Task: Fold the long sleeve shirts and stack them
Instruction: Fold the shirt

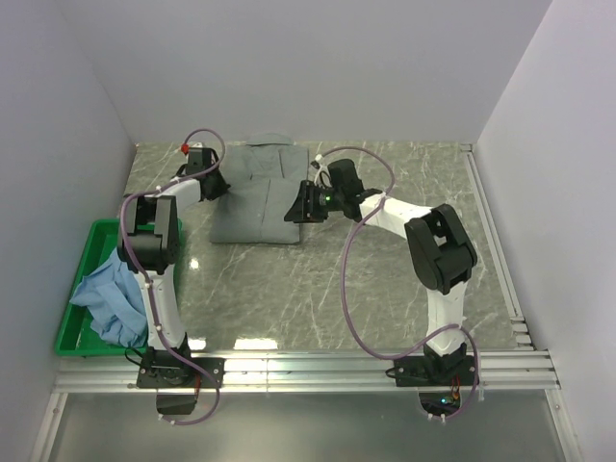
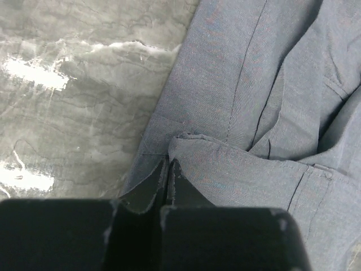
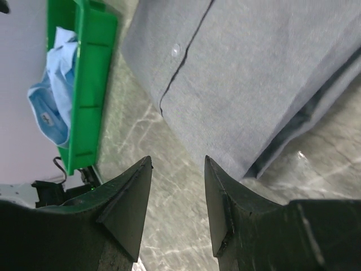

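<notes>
The grey-green long sleeve shirt [image 1: 256,192] lies partly folded on the marble table at the back centre. My left gripper [image 1: 216,185] is at its left edge. In the left wrist view the gripper [image 2: 169,162] is shut, with a puckered fold of the shirt [image 2: 237,84] pinched at its tips. My right gripper [image 1: 301,202] hovers at the shirt's right edge. Seen from the right wrist, the gripper [image 3: 178,161] is open over bare table, just off the shirt's [image 3: 254,73] hem. The light blue shirt [image 1: 111,289] lies crumpled in the bin.
A green plastic bin [image 1: 72,332] stands at the table's left edge, also in the right wrist view as the bin [image 3: 84,84] with the blue shirt [image 3: 53,96] inside. White walls close in the back and sides. A metal rail [image 1: 308,371] runs along the near edge.
</notes>
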Available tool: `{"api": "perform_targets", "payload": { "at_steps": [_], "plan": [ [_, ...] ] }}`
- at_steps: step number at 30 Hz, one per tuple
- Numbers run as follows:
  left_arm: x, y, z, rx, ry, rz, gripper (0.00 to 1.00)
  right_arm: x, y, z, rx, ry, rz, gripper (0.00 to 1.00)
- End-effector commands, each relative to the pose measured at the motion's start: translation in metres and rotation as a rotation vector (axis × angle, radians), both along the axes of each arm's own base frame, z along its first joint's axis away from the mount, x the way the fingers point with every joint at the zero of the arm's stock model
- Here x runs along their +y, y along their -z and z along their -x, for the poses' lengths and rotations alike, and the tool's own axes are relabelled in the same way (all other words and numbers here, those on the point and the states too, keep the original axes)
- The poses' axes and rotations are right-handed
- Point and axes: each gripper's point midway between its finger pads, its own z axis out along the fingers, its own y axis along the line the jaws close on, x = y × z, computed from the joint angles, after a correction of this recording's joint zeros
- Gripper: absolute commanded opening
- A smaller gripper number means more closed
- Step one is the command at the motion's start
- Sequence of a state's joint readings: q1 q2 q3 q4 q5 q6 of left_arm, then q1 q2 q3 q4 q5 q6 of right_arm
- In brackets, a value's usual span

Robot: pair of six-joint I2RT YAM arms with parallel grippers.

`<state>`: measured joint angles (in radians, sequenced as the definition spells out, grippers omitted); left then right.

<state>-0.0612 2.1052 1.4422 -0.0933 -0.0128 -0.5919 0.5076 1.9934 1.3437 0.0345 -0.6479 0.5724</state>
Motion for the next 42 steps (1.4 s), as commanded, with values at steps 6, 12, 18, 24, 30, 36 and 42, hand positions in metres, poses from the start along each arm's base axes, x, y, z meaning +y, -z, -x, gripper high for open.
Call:
{"api": "perform_targets", "payload": {
  "at_steps": [6, 12, 18, 24, 30, 36, 42],
  "plan": [
    [0.0, -0.016, -0.012, -0.055, -0.008, 0.014, 0.02, 0.033, -0.031, 0.001, -0.028, -0.083, -0.113, 0.5],
    [-0.001, -0.012, -0.011, -0.042, -0.015, 0.023, 0.03, 0.035, -0.021, 0.005, -0.009, -0.057, -0.121, 0.5],
    [0.005, -0.006, -0.011, -0.022, -0.047, 0.012, 0.03, 0.041, 0.0, 0.007, 0.059, -0.09, -0.131, 0.5],
    [0.011, 0.007, -0.013, 0.008, -0.083, -0.001, 0.02, 0.037, 0.051, 0.009, 0.158, -0.071, -0.092, 0.5],
    [0.018, 0.026, -0.013, 0.058, -0.116, -0.006, 0.01, 0.025, 0.09, 0.011, 0.238, -0.028, -0.076, 0.5],
    [0.026, 0.012, -0.014, 0.039, -0.137, 0.004, 0.07, 0.024, 0.078, 0.003, 0.189, -0.037, -0.045, 0.5],
    [0.031, -0.057, -0.014, -0.075, -0.16, 0.03, 0.37, 0.023, 0.069, 0.001, 0.167, -0.045, -0.035, 0.5]
  ]
}}
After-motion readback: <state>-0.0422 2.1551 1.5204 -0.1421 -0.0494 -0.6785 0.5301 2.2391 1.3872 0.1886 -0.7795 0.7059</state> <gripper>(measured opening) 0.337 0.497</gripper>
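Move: Some 8 cm below the right hand, about 2 cm back and 1 cm to its left, lies the shirt's near right corner; the near left corner is level with that one, roughly 23 cm farther left. The left hand already pinches the folded-up layer's far left corner at its fingertips, about 1 cm below the hand point. From the left hand the collar lies about 22 cm ahead and 12 cm right. First up a little and about 3 cm to its left, then some 8 cm straight down, the half-open right hand tips about 10 degrees steeper and settles astride the shirt's near hem beside the right corner, forward finger against the cloth. The left hand, after holding still, eases its pinched corner about 1.5 cm forward and 1 cm down, then opens, lets go and starts to lift. ##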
